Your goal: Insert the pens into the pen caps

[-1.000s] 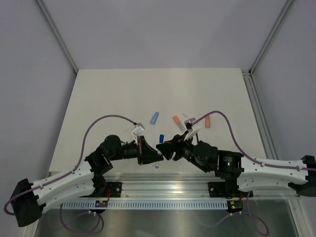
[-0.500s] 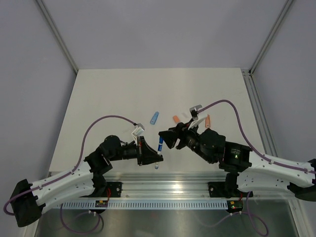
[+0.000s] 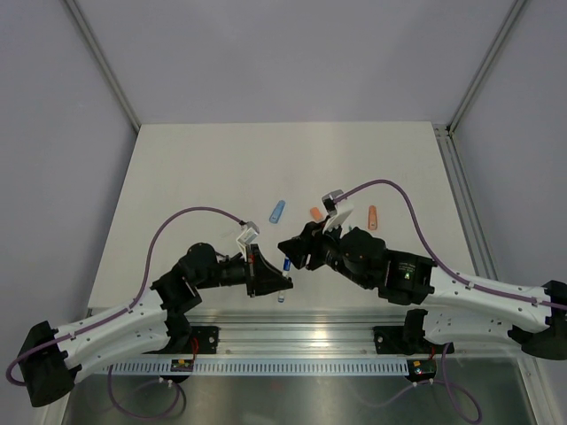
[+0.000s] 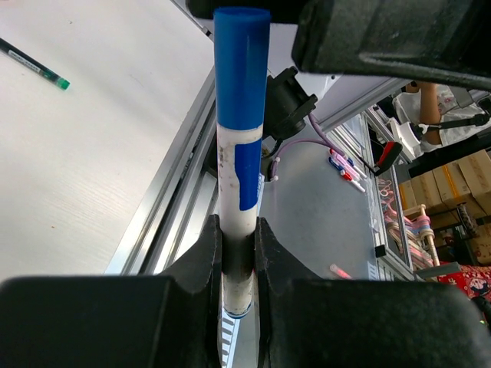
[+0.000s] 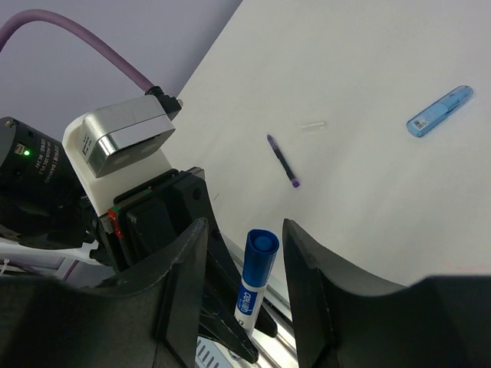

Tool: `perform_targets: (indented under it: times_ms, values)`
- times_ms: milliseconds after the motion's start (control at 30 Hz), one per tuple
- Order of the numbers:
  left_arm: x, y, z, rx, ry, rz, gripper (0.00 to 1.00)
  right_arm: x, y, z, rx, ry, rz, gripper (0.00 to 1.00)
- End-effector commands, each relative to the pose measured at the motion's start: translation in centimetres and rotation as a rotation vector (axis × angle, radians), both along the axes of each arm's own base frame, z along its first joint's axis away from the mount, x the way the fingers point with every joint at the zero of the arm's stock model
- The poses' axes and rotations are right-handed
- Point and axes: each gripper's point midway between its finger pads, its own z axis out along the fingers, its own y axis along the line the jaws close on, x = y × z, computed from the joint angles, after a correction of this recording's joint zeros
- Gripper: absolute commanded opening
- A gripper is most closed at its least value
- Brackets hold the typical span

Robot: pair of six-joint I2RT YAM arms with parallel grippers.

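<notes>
A pen with a white barrel (image 4: 238, 192) stands upright in my left gripper (image 4: 238, 226), which is shut on its lower barrel. A blue pen cap (image 4: 242, 69) sits on its upper end. In the right wrist view that blue cap (image 5: 259, 257) stands between the fingers of my right gripper (image 5: 244, 238), which is open and clear of it on both sides. From above, the pen (image 3: 285, 264) shows between the left gripper (image 3: 280, 283) and the right gripper (image 3: 289, 251), near the table's front edge.
On the table lie a light blue cap (image 3: 277, 211), two orange caps (image 3: 315, 213) (image 3: 373, 217), a thin dark purple-tipped pen (image 5: 282, 161), a small clear cap (image 5: 313, 125) and a green-tipped pen (image 4: 34, 64). The metal rail (image 3: 292, 319) runs just in front of the grippers.
My right gripper drew back up and to the right, then came left again, and its open jaws now flank the capped end. The left gripper has kept its hold and place.
</notes>
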Motion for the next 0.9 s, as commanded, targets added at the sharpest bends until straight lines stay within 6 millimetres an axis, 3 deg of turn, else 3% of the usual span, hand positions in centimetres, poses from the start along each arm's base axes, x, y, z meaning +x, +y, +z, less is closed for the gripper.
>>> perform_targets:
  times_ms: [0, 233, 333, 367, 467, 567, 733, 800, 867]
  values:
    - [0.5, -0.2, 1.9, -0.052, -0.066, 0.022, 0.00, -0.3, 0.5, 0.3, 0.040, 0.020, 0.023, 0.49]
    - [0.9, -0.6, 2.1, -0.051, -0.067, 0.029, 0.00, -0.7, 0.7, -1.1, 0.043, 0.057, 0.033, 0.43]
    - [1.1, -0.6, 2.3, -0.057, -0.071, 0.036, 0.00, -0.8, 0.6, -1.6, 0.041, 0.068, 0.035, 0.28]
    - [1.1, -0.6, 2.3, -0.057, -0.071, 0.037, 0.00, -0.8, 0.5, -1.6, 0.043, 0.068, 0.033, 0.12]
    - [1.7, -0.4, 2.4, -0.059, -0.069, 0.074, 0.00, -1.1, 0.3, -2.8, 0.046, 0.093, 0.033, 0.00]
    - [2.6, -0.5, 3.0, -0.060, -0.078, 0.120, 0.00, -1.8, 0.9, -4.5, 0.034, 0.140, 0.068, 0.00]
    - [4.7, -0.8, 5.7, -0.049, -0.130, 0.198, 0.00, -2.9, 1.1, -7.9, 0.078, 0.217, 0.088, 0.00]
    - [5.6, -0.7, 7.3, -0.059, -0.152, 0.232, 0.00, -3.2, 1.0, -7.7, 0.122, 0.223, 0.092, 0.00]
    - [6.3, -0.7, 7.5, -0.049, -0.159, 0.246, 0.00, -3.9, 0.8, -7.8, 0.122, 0.213, 0.099, 0.00]
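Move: The blue cap, already on top of the white pen that the left fingers hold, lies between the open right fingers, about 2 cm below the right hand point and 1 cm back. From the left hand the cap is some 5 cm ahead and 6 cm up. The light-blue pen lies on the table roughly 28 cm ahead of the right hand and 4 cm left, the orange pen about 26 cm ahead and 11 cm right, both some 20 cm down. Lower the right gripper about 3 cm over the blue cap, shutting its half-open fingers to pinch the cap, then carry on straight down about 3 cm more. Keep the left grip on the pen and let the left hand sink with it, nearly 3 cm down and a little forward, both hands rolling some 10 degrees, left side rising. ##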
